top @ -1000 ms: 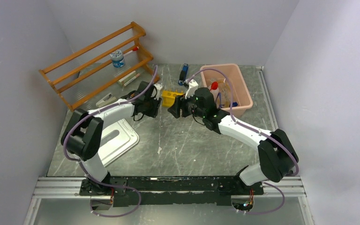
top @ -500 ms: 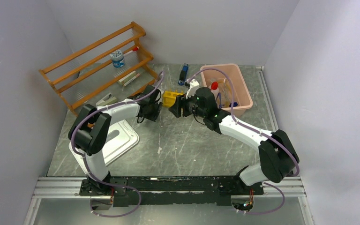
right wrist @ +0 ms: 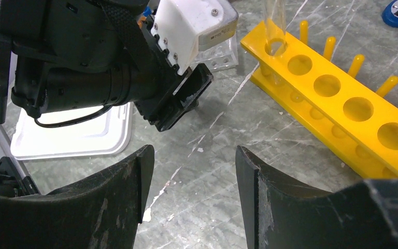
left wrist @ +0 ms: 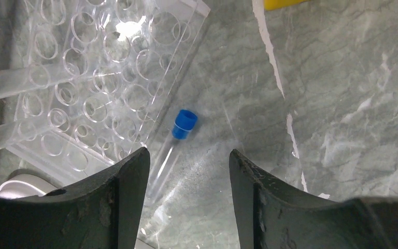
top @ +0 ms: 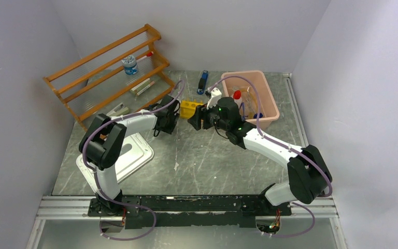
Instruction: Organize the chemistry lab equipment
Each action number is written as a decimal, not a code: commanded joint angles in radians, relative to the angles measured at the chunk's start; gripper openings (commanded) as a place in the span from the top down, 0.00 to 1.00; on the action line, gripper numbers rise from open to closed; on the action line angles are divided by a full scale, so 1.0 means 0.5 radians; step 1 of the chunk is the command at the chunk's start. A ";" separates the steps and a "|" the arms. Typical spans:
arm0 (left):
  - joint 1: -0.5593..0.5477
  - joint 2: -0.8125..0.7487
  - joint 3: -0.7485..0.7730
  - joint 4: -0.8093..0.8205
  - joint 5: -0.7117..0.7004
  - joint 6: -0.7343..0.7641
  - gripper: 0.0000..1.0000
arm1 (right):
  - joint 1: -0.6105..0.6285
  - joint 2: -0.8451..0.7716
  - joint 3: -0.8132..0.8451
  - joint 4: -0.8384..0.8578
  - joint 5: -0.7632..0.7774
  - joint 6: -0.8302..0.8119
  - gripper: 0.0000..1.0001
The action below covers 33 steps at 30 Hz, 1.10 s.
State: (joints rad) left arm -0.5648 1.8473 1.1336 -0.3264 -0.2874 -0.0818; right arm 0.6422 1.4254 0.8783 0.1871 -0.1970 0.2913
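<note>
A blue-capped clear tube (left wrist: 178, 136) lies flat on the stone table beside a clear plastic tube rack (left wrist: 98, 78). My left gripper (left wrist: 189, 155) hangs open above it; the tube's lower end runs under the left finger and nothing is gripped. In the top view the left gripper (top: 167, 123) faces my right gripper (top: 193, 120) across a small gap. My right gripper (right wrist: 194, 150) is open over bare table, next to a yellow tube rack (right wrist: 342, 109) with one clear tube (right wrist: 274, 31) standing in it. A red-capped bottle (top: 237, 95) stands in the pink bin (top: 267, 93).
A wooden shelf (top: 109, 70) at the back left carries a blue jar with a whitish lid. A white tray (top: 134, 155) lies near the left arm. A blue item (top: 203, 80) lies behind the yellow rack (top: 188, 107). Walls close in on three sides.
The left arm has folded in, its elbow swinging right, and its gripper has drawn slightly nearer. The right arm has barely moved.
</note>
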 commanded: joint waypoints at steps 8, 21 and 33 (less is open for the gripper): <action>-0.015 0.118 0.050 0.056 0.020 0.013 0.43 | -0.012 -0.037 -0.019 -0.002 0.034 -0.011 0.38; -0.015 0.059 0.015 -0.016 0.281 -0.145 0.83 | -0.016 -0.013 0.004 -0.004 0.055 -0.006 0.38; -0.015 0.089 0.006 -0.064 0.273 -0.196 0.85 | -0.023 -0.074 -0.053 -0.001 0.073 0.021 0.38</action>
State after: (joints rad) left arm -0.5667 1.8702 1.1473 -0.3031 -0.1799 -0.1654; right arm 0.6365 1.4223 0.8726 0.1810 -0.1787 0.2932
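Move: The blue-capped tube lies some 2 cm left of the left hand and about 2 cm below it, level with it fore and aft. The clear tube rack's middle is about 6 cm ahead and 5 cm left; the yellow rack is roughly 7 cm ahead and 14 cm right; the white lid is some 13 cm back and 15 cm left. From the right hand, the tube is about 6 cm ahead, 8 cm left and 17 cm below. The left hand edges about 2.5 cm right as its fingers close, pinching the blue-capped tube below its cap. ##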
